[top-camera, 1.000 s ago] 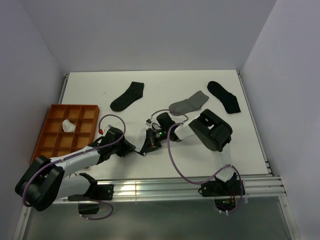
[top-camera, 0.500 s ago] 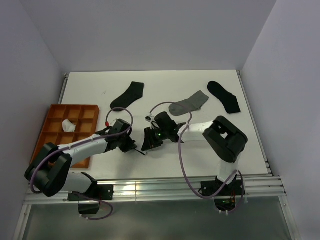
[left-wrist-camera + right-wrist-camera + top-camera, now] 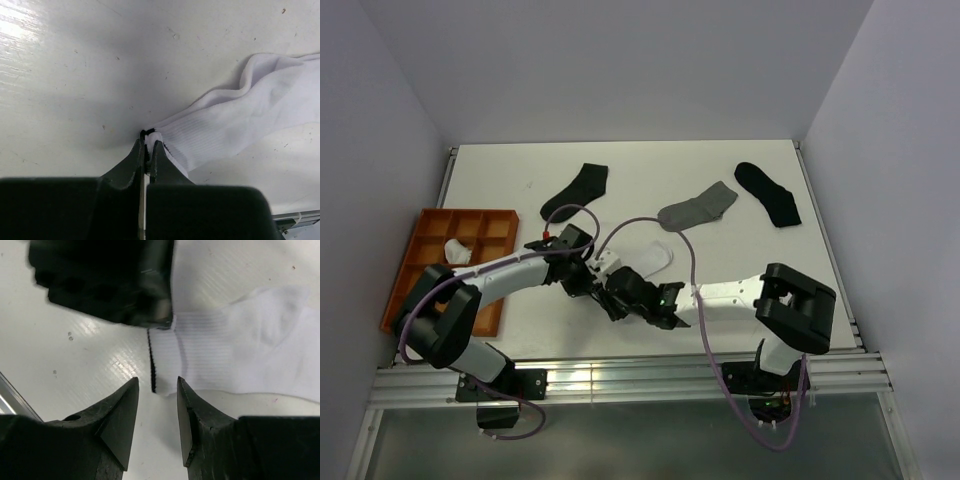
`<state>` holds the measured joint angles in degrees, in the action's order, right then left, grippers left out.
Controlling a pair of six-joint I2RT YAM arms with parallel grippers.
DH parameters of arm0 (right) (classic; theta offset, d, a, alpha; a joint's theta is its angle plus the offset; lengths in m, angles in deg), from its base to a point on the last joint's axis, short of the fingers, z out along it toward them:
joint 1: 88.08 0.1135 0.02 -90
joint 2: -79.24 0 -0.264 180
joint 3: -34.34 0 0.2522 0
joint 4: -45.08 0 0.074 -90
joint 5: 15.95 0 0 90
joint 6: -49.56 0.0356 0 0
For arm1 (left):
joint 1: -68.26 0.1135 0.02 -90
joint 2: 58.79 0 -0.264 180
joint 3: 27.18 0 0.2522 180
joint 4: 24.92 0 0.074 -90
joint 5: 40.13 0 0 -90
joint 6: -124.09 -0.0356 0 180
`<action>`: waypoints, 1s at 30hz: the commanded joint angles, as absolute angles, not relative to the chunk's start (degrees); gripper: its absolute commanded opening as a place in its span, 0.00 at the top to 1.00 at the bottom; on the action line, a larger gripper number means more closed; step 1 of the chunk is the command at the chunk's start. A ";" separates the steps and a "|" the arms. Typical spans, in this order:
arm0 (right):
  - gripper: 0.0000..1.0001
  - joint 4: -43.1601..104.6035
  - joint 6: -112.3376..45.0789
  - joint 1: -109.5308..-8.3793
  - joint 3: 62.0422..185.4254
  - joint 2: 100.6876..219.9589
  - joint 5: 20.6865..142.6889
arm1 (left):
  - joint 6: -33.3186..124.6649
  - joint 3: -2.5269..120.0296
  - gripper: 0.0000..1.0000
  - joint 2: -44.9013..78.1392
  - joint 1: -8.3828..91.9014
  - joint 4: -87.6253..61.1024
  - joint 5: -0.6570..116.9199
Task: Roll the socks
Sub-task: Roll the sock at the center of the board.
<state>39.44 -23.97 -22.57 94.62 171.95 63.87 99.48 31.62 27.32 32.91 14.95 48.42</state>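
Observation:
A white sock (image 3: 656, 258) with a black cuff edge (image 3: 152, 365) lies flat mid-table, toe pointing away. My left gripper (image 3: 146, 144) is shut on one corner of its cuff, and the sock's body (image 3: 235, 122) trails off to the right. My right gripper (image 3: 158, 383) stands open just in front of the cuff's other corner, with only bare table between its fingers. The left gripper's black body (image 3: 110, 280) shows at the top of the right wrist view. In the top view both grippers meet at the cuff, left (image 3: 592, 279) and right (image 3: 619, 298).
A grey sock (image 3: 698, 208) and two black socks (image 3: 575, 193) (image 3: 768, 193) lie flat farther back. An orange compartment tray (image 3: 420, 300) at the left holds a small white rolled bundle (image 3: 455, 252). The table's metal rail (image 3: 620, 375) runs along the near edge.
My left gripper has closed on the sock's cuff. My right gripper has opened and risen a little. The white sock now lies uncovered and stretched out.

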 commanded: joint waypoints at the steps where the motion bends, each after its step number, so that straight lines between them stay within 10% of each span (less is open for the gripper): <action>1: 0.56 41.78 -29.27 -19.10 96.08 172.75 50.86 | 96.85 32.98 1.00 29.45 32.58 19.78 47.32; 24: 0.60 37.83 -35.61 -11.71 103.47 186.82 41.18 | 96.67 33.43 1.00 33.58 32.58 18.46 49.34; 30: 0.90 36.59 -35.09 -11.44 102.69 187.26 40.38 | 96.76 32.64 1.00 32.89 32.84 18.46 49.25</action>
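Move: The right hand's open fingers are above the white sock's free cuff corner, which is level with them, about 2 cm left and 4 cm below. From the right hand, the sock's toe is some 13 cm ahead and 13 cm right, and the grey sock about 27 cm ahead and 24 cm right. The left hand already pinches the cuff's far side; from it the free corner is about 4 cm back and 2 cm right. Right hand sinks about 4 cm, turning some 25 degrees, and pinches the free cuff corner; left keeps its hold. ##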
